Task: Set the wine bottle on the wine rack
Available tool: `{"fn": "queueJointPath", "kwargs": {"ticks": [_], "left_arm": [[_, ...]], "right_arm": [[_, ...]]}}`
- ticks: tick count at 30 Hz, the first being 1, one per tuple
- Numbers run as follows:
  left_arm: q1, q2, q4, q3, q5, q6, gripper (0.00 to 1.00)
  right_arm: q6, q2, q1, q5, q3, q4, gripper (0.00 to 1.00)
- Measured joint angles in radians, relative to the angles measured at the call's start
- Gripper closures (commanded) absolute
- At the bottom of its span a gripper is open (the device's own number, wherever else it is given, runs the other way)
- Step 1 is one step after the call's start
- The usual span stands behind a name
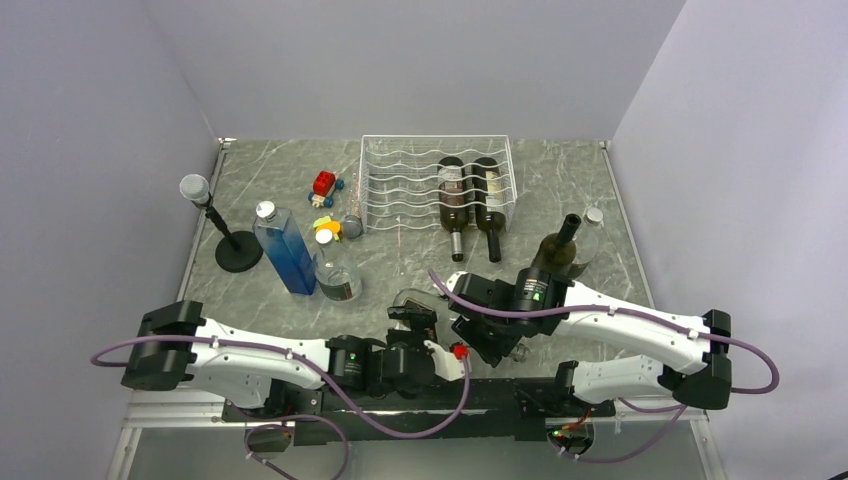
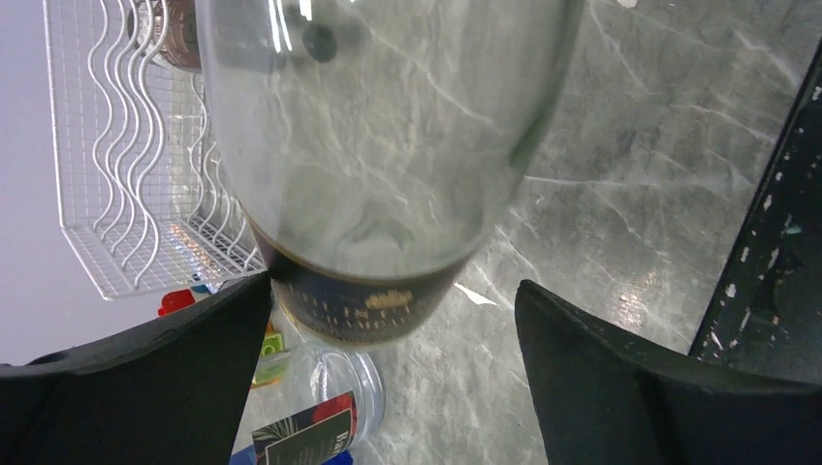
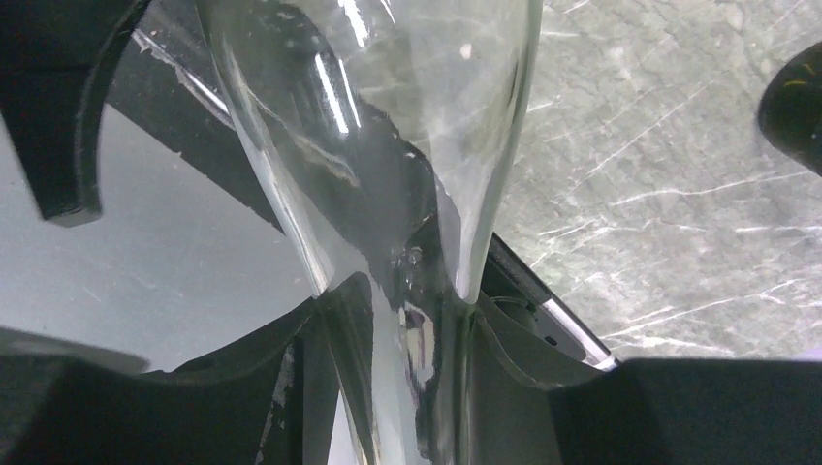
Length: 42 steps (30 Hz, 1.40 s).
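A clear glass wine bottle [image 1: 412, 302] with a dark gold-lettered label hangs low over the table's near middle. My right gripper [image 3: 402, 310] is shut on its thin neck [image 3: 426, 339], and its shoulder [image 3: 388, 145] widens away from the fingers. In the top view, that gripper [image 1: 480, 335] comes in from the right. My left gripper [image 2: 393, 291] is open, with its fingers spread wide on either side of the bottle's body [image 2: 378, 145]. From above, the left gripper [image 1: 415, 332] sits just below the bottle. The white wire wine rack [image 1: 400, 185] stands at the back, holding two dark bottles [image 1: 470, 195].
A dark bottle [image 1: 558, 250] stands upright right of centre, with a clear capped bottle [image 1: 592, 225] behind it. To the left are a blue square bottle [image 1: 285, 250], a clear labelled jar [image 1: 337, 277], a microphone stand [image 1: 225, 235] and small toys [image 1: 325, 190].
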Motion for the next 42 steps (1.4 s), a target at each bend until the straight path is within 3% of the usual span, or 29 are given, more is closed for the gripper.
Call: {"fn": "queueJointPath", "kwargs": {"ticks": [9, 18, 27, 42], "left_arm": [[0.000, -0.183, -0.051, -0.003, 0.060, -0.068, 0.01], [0.000, -0.381, -0.053, -0.026, 0.035, -0.124, 0.01], [0.000, -0.563, -0.014, 0.022, -0.023, -0.223, 0.01], [0.000, -0.669, 0.108, 0.097, -0.029, -0.289, 0.01]], "right_arm": [[0.028, -0.051, -0.045, 0.051, -0.058, 0.019, 1.00], [0.064, -0.071, -0.071, 0.075, -0.097, 0.055, 1.00], [0.144, -0.080, -0.138, 0.141, -0.195, 0.257, 1.00], [0.142, 0.143, -0.210, 0.254, -0.202, 0.596, 1.00]]}}
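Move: From my right hand, which already holds the clear bottle by its neck, the middle of the wine rack is about 40 cm ahead, 9 cm left and 10 cm lower. The left racked bottle is 34 cm ahead and 5 cm left; the right racked bottle 34 cm ahead and 3 cm right, both some 10 cm lower. For my left hand, wide open around the base end, the clear bottle's middle is about 5 cm right, level fore-and-aft, slightly higher. Keeping my grip on the clear bottle's neck, I carry it with my right hand forward about 12 cm towards the rack, sinking and, after a small drift right, bearing left, while the wrist turns some 25 degrees clockwise and my fingers tip forward. My left hand, still open, backs off the base end, climbing over 20 cm and edging left as it rolls its left side down. ##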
